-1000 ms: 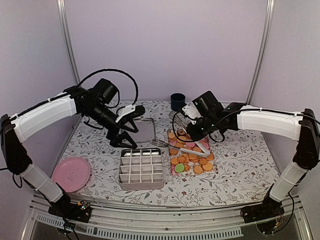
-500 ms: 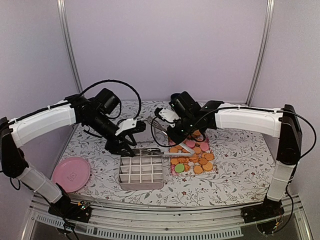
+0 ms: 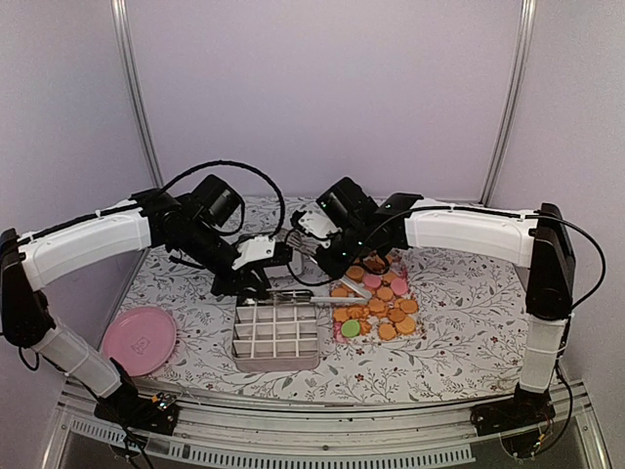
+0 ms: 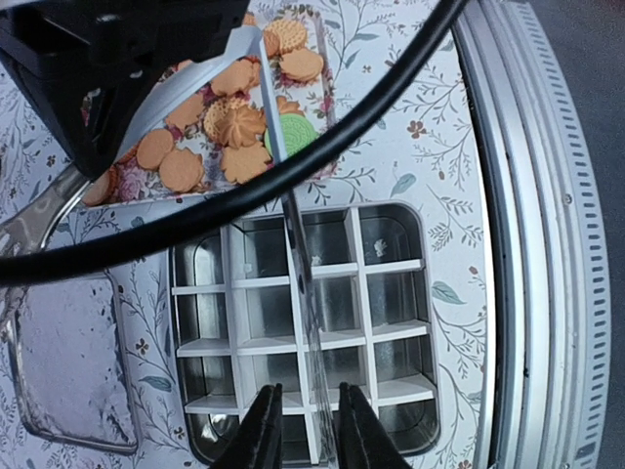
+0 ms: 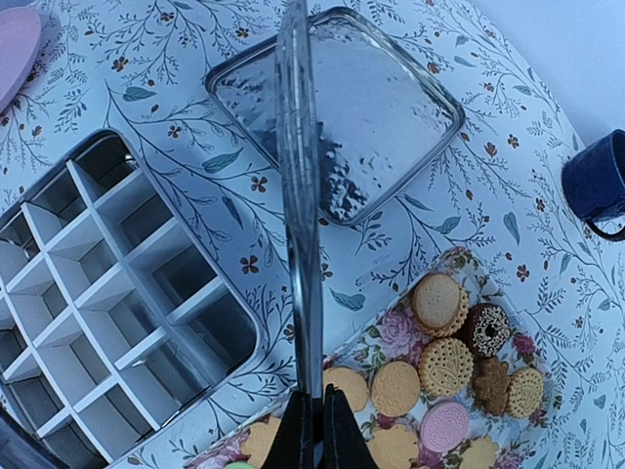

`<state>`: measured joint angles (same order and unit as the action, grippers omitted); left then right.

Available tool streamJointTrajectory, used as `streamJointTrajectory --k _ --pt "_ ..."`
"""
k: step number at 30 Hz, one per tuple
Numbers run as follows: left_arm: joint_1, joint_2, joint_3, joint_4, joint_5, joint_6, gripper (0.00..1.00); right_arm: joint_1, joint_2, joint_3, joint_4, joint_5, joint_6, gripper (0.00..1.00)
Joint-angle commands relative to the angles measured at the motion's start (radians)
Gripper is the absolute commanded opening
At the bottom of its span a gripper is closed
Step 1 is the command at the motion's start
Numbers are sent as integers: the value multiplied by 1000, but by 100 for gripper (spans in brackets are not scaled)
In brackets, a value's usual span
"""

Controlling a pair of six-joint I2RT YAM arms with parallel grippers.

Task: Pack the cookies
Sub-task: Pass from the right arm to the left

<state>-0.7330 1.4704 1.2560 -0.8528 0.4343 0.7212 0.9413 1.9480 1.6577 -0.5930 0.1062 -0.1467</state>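
The cookies (image 3: 379,303), mostly orange-tan with a few pink, dark brown and one green (image 3: 351,328), lie on a floral tray (image 3: 337,335). They also show in the left wrist view (image 4: 234,127) and the right wrist view (image 5: 439,305). My right gripper (image 3: 328,266) (image 5: 312,422) is shut on one arm of metal tongs (image 5: 298,195). The tongs (image 4: 301,283) reach out over the divided tin (image 3: 276,332). My left gripper (image 3: 256,289) (image 4: 310,430) straddles their far end, narrowly open; one finger (image 4: 356,430) is against the metal, the other stands off it.
The tin's lid (image 5: 361,117) (image 4: 68,362) lies behind the tin (image 4: 427,322). A pink plate (image 3: 140,339) sits at the near left. A dark blue cup (image 5: 598,186) stands behind the tray. The two arms meet over the tin's far edge.
The right arm swung left from over the tray, carrying the tongs across the tin. The left gripper came down to the tin's far edge and narrowed around the tongs' free end.
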Motion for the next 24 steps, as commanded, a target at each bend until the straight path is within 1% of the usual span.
streamJointTrajectory --k 1,8,10,11,12,13,14,15,16,17,18,19,21,24 --pt "-29 6 -27 38 -37 7 21 11 2 37 -7 -17 11 0" --pt "-43 48 10 54 -50 6 16 11 0 37 2 -41 20 0" --pt "-43 50 9 64 -49 10 9 12 -5 34 0 -43 22 0" --pt "-42 50 7 67 -49 10 2 12 -10 31 0 -44 24 0" --pt "-43 49 3 73 -49 8 0 11 -18 22 5 -48 28 0" --pt "-42 46 0 76 -45 4 0 12 -31 10 16 -51 28 0" --pt "-41 43 -4 78 -41 -1 0 12 -46 -1 29 -54 30 3" --pt "-42 41 -7 83 -37 -12 0 11 -63 -12 41 -59 32 10" --pt "-40 39 -9 86 -30 -28 0 10 -82 -23 53 -65 35 21" --pt "-36 39 -7 86 -23 -48 0 6 -103 -32 67 -76 36 29" --pt "-31 39 -1 84 -13 -75 0 1 -128 -39 79 -93 38 35" --pt "-22 40 12 75 5 -106 0 -8 -149 -43 91 -108 40 41" --pt "7 34 50 46 68 -151 0 -35 -203 -46 110 -147 55 60" --pt "70 3 108 25 160 -198 0 -90 -309 -69 175 -242 85 98"
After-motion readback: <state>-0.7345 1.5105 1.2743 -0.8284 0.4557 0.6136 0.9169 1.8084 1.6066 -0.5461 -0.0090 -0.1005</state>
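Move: The near leg of the open tongs, close to its fork end, already runs between the left gripper's half-closed fingers, about 2 cm below the finger midpoint. The hinge is some 21 cm to that hand's right. The divided tin lies 14 cm below, 3 cm right and 2 cm back; the cookie board is about 25 cm right and 7 cm ahead. From the right gripper, shut on the far leg, that fork end is some 13 cm left and 6 cm back. Sink the left gripper about 2 cm over the divided tin and shut its fingers on the tongs' near leg, by the fork end. Keep the right gripper's hold on the far leg until then; next open it wide and lift it about 5 cm, straight up off the leg, while the left keeps its pinch. ##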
